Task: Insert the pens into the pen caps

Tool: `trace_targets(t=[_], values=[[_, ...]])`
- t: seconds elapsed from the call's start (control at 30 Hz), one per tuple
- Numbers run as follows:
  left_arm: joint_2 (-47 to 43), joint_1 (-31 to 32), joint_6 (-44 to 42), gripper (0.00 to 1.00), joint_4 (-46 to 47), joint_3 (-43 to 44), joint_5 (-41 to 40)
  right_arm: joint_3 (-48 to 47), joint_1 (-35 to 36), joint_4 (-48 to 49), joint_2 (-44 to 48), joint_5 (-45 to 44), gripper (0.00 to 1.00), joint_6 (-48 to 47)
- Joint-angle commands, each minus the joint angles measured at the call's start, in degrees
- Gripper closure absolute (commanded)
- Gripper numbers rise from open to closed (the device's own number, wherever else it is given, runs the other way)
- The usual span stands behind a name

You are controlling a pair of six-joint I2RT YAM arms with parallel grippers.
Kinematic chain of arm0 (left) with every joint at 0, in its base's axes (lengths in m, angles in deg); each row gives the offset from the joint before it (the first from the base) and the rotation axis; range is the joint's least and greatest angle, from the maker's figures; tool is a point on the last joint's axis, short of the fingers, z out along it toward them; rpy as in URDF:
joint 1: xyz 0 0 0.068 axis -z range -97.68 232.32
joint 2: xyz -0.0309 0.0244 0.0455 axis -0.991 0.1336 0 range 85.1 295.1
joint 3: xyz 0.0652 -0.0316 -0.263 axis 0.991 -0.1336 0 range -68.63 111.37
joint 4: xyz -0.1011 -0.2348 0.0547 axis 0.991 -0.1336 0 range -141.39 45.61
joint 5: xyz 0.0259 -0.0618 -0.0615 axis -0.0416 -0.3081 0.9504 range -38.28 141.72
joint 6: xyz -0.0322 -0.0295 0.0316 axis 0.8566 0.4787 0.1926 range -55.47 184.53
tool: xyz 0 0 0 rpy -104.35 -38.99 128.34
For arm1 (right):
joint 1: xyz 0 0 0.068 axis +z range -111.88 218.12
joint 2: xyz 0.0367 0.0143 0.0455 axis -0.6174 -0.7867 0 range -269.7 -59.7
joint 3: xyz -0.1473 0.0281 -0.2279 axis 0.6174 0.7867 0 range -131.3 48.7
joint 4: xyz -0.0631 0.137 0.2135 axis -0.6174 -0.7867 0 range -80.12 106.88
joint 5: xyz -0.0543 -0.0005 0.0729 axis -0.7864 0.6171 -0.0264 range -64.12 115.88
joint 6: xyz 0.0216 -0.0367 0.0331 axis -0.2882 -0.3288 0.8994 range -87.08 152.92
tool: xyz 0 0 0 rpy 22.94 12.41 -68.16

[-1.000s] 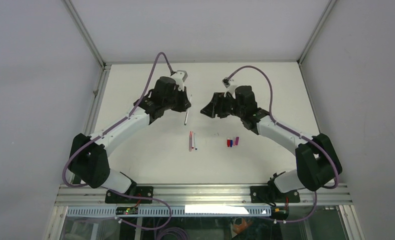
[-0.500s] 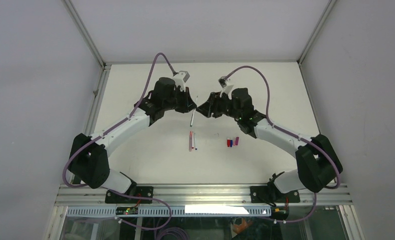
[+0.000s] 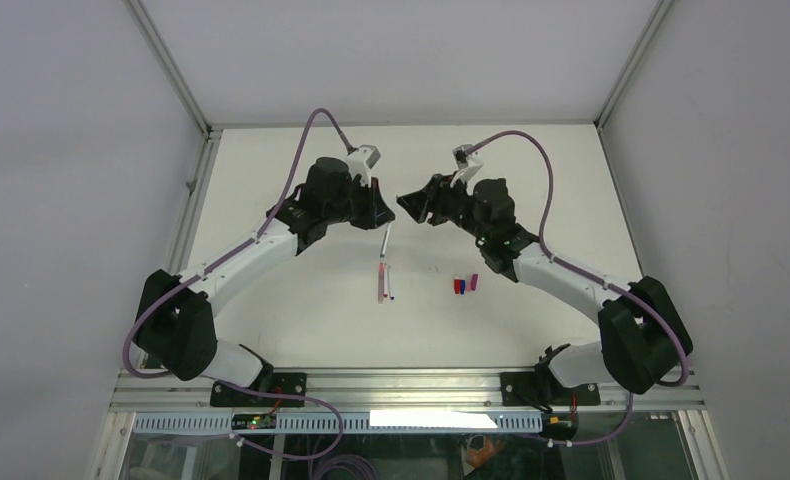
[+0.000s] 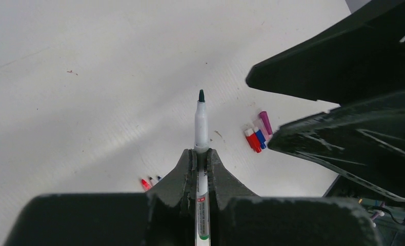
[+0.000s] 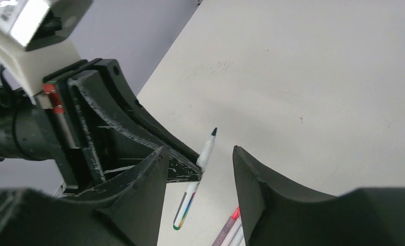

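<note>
My left gripper (image 4: pixel 201 151) is shut on a white pen (image 4: pixel 201 123) with a dark green tip, held above the table. The top view shows that pen (image 3: pixel 386 240) hanging below the left gripper (image 3: pixel 379 212). My right gripper (image 3: pixel 407 203) faces it closely. In the right wrist view the right gripper (image 5: pixel 199 151) is open, and the held pen (image 5: pixel 206 148) sits between its fingers without touching them. Three more pens (image 3: pixel 384 283) lie side by side on the table. The pen caps (image 3: pixel 466 284), red (image 4: pixel 252 140), blue (image 4: pixel 260 137) and magenta (image 4: pixel 265 122), lie together to their right.
The white table (image 3: pixel 291 180) is walled by grey panels, with metal rails (image 3: pixel 196 190) along its left and right edges. Purple cables (image 3: pixel 306 150) loop above both wrists. The two grippers nearly meet over the middle of the far half.
My left gripper has carried the pen to the right, toward the middle. The right gripper has risen and moved slightly farther back to meet it, and its jaws have narrowed a little.
</note>
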Motion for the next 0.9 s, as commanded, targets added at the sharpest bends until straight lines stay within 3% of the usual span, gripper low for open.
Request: trace_targets(t=[0.0, 0.53, 0.8, 0.87], values=[[-3.3, 0.1, -0.9, 1.00, 4.1, -0.8, 2.5, -1.4, 0.0, 5.1, -1.8, -3.0, 0.48, 2.2], [-2.4, 0.1, -0.6, 1.00, 5.9, -1.5, 3.3, -5.5, 0.0, 9.8, -9.4, 0.9, 0.52, 6.9], [-1.9, 0.1, -1.3, 1.00, 5.9, -1.5, 2.5, -6.5, -0.4, 8.5, -10.4, 2.2, 0.82, 8.1], [-1.8, 0.1, -1.5, 1.00, 5.9, -1.6, 2.3, -6.7, -0.6, 7.9, -10.5, 2.6, 1.00, 8.2]])
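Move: My left hand already holds the pen near its nib half. From my right hand the pen's nib end is about 3 cm to the left, 2 cm ahead and 3 cm lower; from my left hand it is some 4 cm ahead and 3 cm up. On the table, roughly 22 cm below my right hand, two loose pens lie 9 cm back and 6 cm left; the pen caps lie 9 cm back and 13 cm right. I bring my open right hand down, forward and left onto the nib end of the held pen, about 4 cm in all, easing back up a centimetre at the end as I close its fingers from half open to nearly shut around the tip. My left hand keeps its pinch and lifts the pen just over 1 cm to meet it. ##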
